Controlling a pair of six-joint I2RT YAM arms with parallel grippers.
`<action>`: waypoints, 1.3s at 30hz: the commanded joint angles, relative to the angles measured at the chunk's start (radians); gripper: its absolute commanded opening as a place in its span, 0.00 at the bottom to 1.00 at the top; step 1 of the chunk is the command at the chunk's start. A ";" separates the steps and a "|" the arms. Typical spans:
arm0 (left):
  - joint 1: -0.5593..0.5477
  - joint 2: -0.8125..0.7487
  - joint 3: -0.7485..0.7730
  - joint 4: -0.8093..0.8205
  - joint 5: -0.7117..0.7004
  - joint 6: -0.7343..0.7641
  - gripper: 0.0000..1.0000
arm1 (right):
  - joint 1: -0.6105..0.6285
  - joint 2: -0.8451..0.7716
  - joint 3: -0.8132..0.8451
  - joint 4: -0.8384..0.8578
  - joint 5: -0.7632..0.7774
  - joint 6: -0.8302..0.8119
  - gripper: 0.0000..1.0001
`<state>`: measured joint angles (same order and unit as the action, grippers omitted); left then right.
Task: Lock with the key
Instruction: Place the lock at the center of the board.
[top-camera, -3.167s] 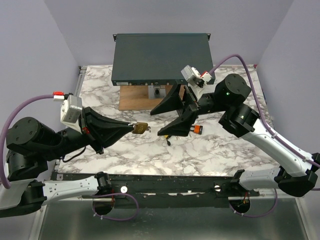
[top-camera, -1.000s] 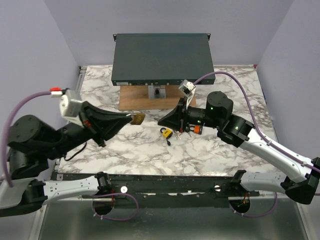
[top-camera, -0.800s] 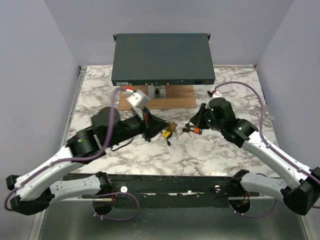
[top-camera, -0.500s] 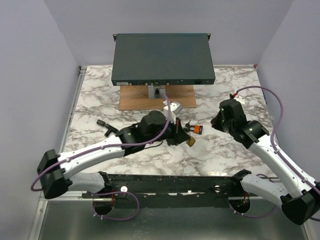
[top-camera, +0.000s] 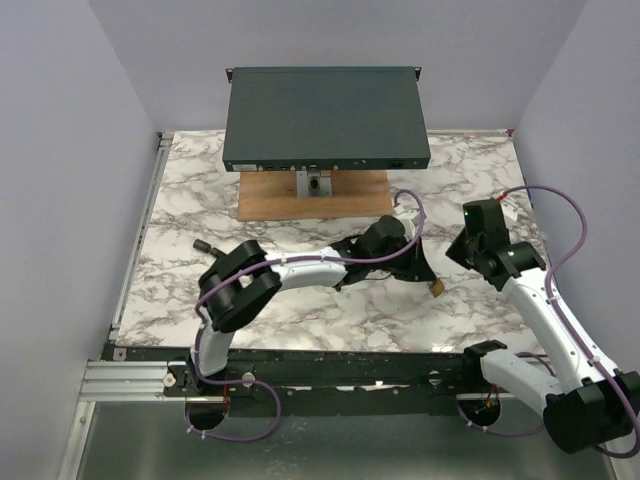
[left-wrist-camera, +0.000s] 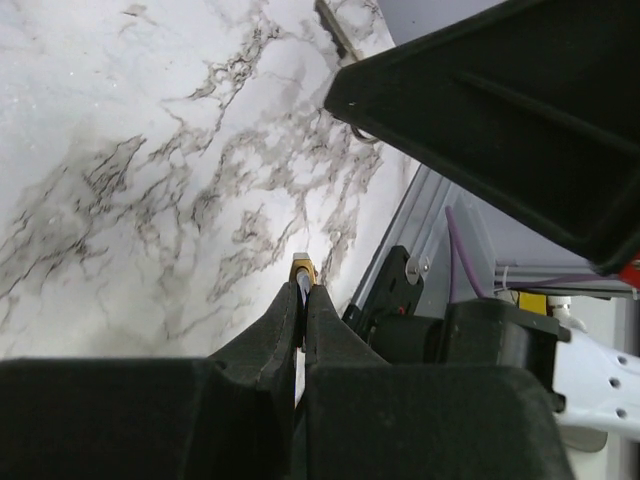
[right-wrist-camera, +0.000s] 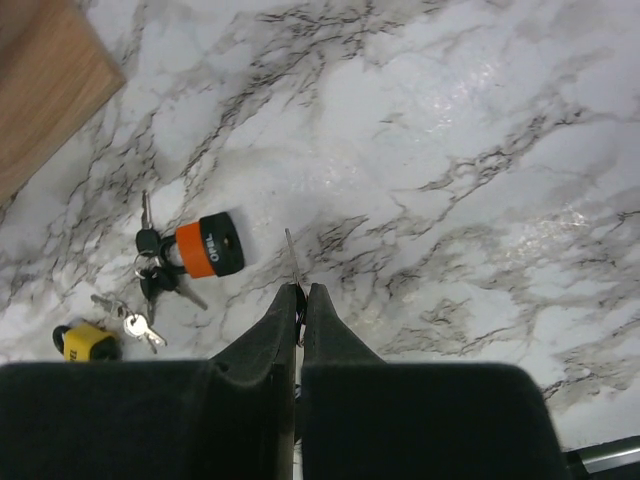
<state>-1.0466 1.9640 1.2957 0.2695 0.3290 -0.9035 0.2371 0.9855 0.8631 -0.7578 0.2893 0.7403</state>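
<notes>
A padlock (right-wrist-camera: 205, 247), with its bright orange and black body, lies on the marble with a bunch of dark keys (right-wrist-camera: 152, 270); the left arm hides it from above. My right gripper (right-wrist-camera: 302, 290) hovers just right of it, shut on a thin metal blade (right-wrist-camera: 291, 255) seen edge-on. My left gripper (left-wrist-camera: 303, 292) is shut on the small brass padlock (left-wrist-camera: 303, 268), held low over the marble near the front right (top-camera: 438, 289). The right gripper's black fingers (left-wrist-camera: 500, 100) loom close beside the brass padlock.
A yellow-bodied padlock (right-wrist-camera: 85, 342) and a small silver key (right-wrist-camera: 140, 328) lie left of the bunch. A dark flat box (top-camera: 325, 115) stands at the back on a wooden board (top-camera: 315, 193). The table's front rail (left-wrist-camera: 400, 235) is close beyond the brass padlock.
The left arm has swung from the far left across to the right, carrying the brass padlock. The right arm has pulled back to the right, away from the keys.
</notes>
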 joint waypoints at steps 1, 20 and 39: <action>0.000 0.102 0.119 0.038 0.072 -0.021 0.00 | -0.099 -0.004 -0.028 0.024 -0.114 -0.049 0.01; 0.026 0.420 0.457 -0.251 -0.021 -0.112 0.00 | -0.166 0.130 -0.125 0.073 -0.141 0.075 0.01; 0.051 0.341 0.462 -0.342 -0.118 -0.029 0.57 | -0.174 0.163 -0.228 0.177 -0.194 0.090 0.01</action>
<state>-1.0004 2.3806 1.7775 -0.0288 0.2836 -1.0214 0.0696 1.1351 0.6640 -0.6334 0.1295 0.8295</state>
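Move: The left hand already holds the brass lock; its landing spot on the bare marble lies about 3 cm ahead, 7 cm to its right and 12 cm below. The orange lock is some 10 cm ahead and 7 cm left of that hand, the yellow lock about 8 cm ahead and 23 cm left. From the right hand, which holds a key, the spot is roughly 1 cm ahead, 3 cm right and 13 cm below. Left hand lowers the lock about 8 cm, right and forward onto marble, and opens; right hand sinks with key. ##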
